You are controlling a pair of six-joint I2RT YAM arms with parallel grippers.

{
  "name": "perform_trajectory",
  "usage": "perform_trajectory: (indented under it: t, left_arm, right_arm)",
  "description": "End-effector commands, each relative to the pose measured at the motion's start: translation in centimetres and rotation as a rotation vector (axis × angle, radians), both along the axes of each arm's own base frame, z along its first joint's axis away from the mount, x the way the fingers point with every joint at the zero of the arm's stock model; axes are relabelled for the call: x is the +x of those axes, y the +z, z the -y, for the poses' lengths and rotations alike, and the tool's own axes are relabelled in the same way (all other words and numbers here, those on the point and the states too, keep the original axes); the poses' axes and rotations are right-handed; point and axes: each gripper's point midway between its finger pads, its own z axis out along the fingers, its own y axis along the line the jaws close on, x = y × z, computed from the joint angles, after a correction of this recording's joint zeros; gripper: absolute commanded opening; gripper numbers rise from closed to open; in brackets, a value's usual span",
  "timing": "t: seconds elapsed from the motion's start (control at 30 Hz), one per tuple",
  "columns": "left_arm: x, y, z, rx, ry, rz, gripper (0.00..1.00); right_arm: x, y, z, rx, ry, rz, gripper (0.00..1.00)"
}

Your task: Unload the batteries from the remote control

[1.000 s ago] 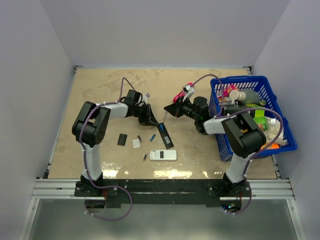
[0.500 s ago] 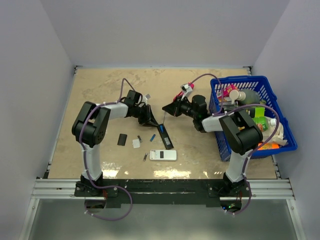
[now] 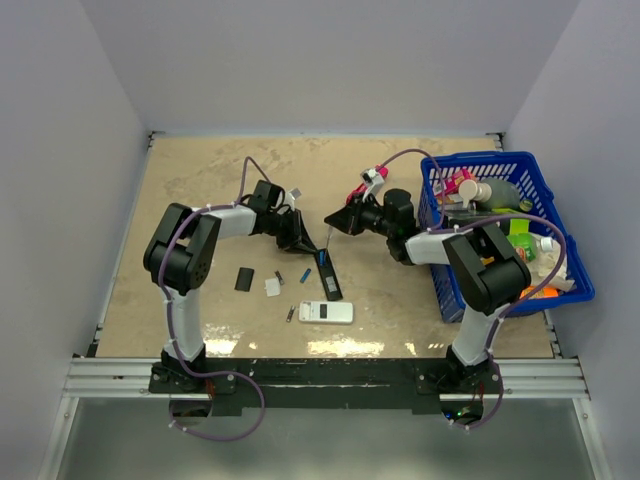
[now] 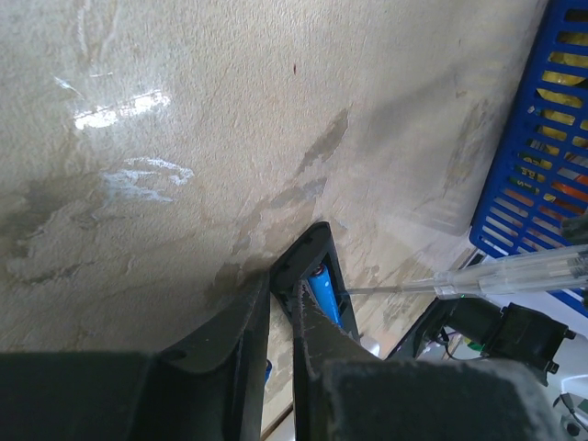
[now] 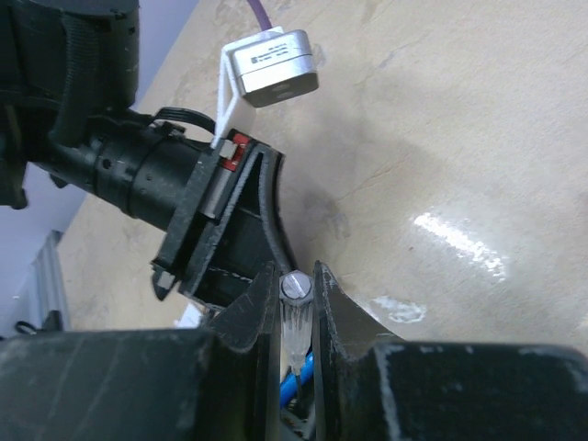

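The black remote control [image 3: 328,272] lies open at the table's middle with a blue battery [image 4: 323,292] in its compartment. My left gripper [image 3: 300,240] is shut on the remote's far end, its fingers [image 4: 312,340] clamping one side wall. My right gripper [image 3: 340,220] is shut on a clear-handled screwdriver [image 5: 296,308]. The screwdriver's shaft [image 4: 395,288] reaches down to the battery in the compartment. A loose blue battery [image 3: 305,273] and a greyish one [image 3: 291,313] lie on the table beside the remote.
A white remote [image 3: 326,312] lies in front of the black one. A black cover [image 3: 244,279] and a white cover [image 3: 272,286] rest to the left. A blue basket [image 3: 452,300] full of items stands at the right.
My right gripper has shifted slightly left and away with the screwdriver. The black remote's near end has swung a little to the left. Both grips are unchanged.
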Motion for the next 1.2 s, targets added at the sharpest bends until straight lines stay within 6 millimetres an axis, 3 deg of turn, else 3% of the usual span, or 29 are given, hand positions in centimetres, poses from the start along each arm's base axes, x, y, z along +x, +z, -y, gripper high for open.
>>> perform_trajectory:
  t: [0.0, 0.3, 0.57, 0.8, 1.03, 1.17]
  left_arm:
    - [-2.0, -2.9, -1.3, 0.110, 0.014, -0.054, 0.18]
    - [-1.9, -2.2, -0.9, 0.096, 0.019, -0.050, 0.21]
    - [-1.4, -1.3, -0.9, 0.099, 0.016, -0.027, 0.26]
    - [-1.3, -0.2, -0.9, 0.091, 0.019, 0.000, 0.42]
    - [-0.3, 1.3, -1.3, 0.121, 0.024, 0.050, 0.47]
    - [-0.3, 0.9, -1.6, 0.149, 0.026, 0.041, 0.48]
  right_arm:
    - [-1.2, 3.0, -1.2, 0.060, 0.051, 0.028, 0.00]
    - [-0.5, 2.1, -0.6, 0.053, -0.022, 0.027, 0.00]
    - [-0.3, 2.9, -1.2, 0.078, -0.008, 0.036, 0.00]
    - [-0.3, 3.1, -1.8, 0.072, 0.001, 0.033, 0.00]
    - [-0.7, 3.5, -2.5, 0.086, 0.019, 0.038, 0.00]
    - [-0.6, 3.7, -2.6, 0.079, 0.013, 0.048, 0.00]
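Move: The blue battery in the black remote's open bay lies about 2 cm back and 1 cm right of the left fingers, which still pinch that end of the remote; the remote's middle is some 6 cm back and 3 cm right. A loose blue battery lies roughly 6 cm back and 2 cm left of the left hand, the white remote 14 cm back and 2 cm right. From the right hand, holding the screwdriver, the bay battery is about 6 cm back, 2 cm left and 10 cm below. Let go of the black remote's end: open the left fingers to nearly half while easing that hand up and slightly back, about 1 cm, so they come to straddle the battery end of the bay. Keep the screwdriver gripped in the right hand, its tip at the battery, and work it left by 1.5 cm and back by 1 cm. ##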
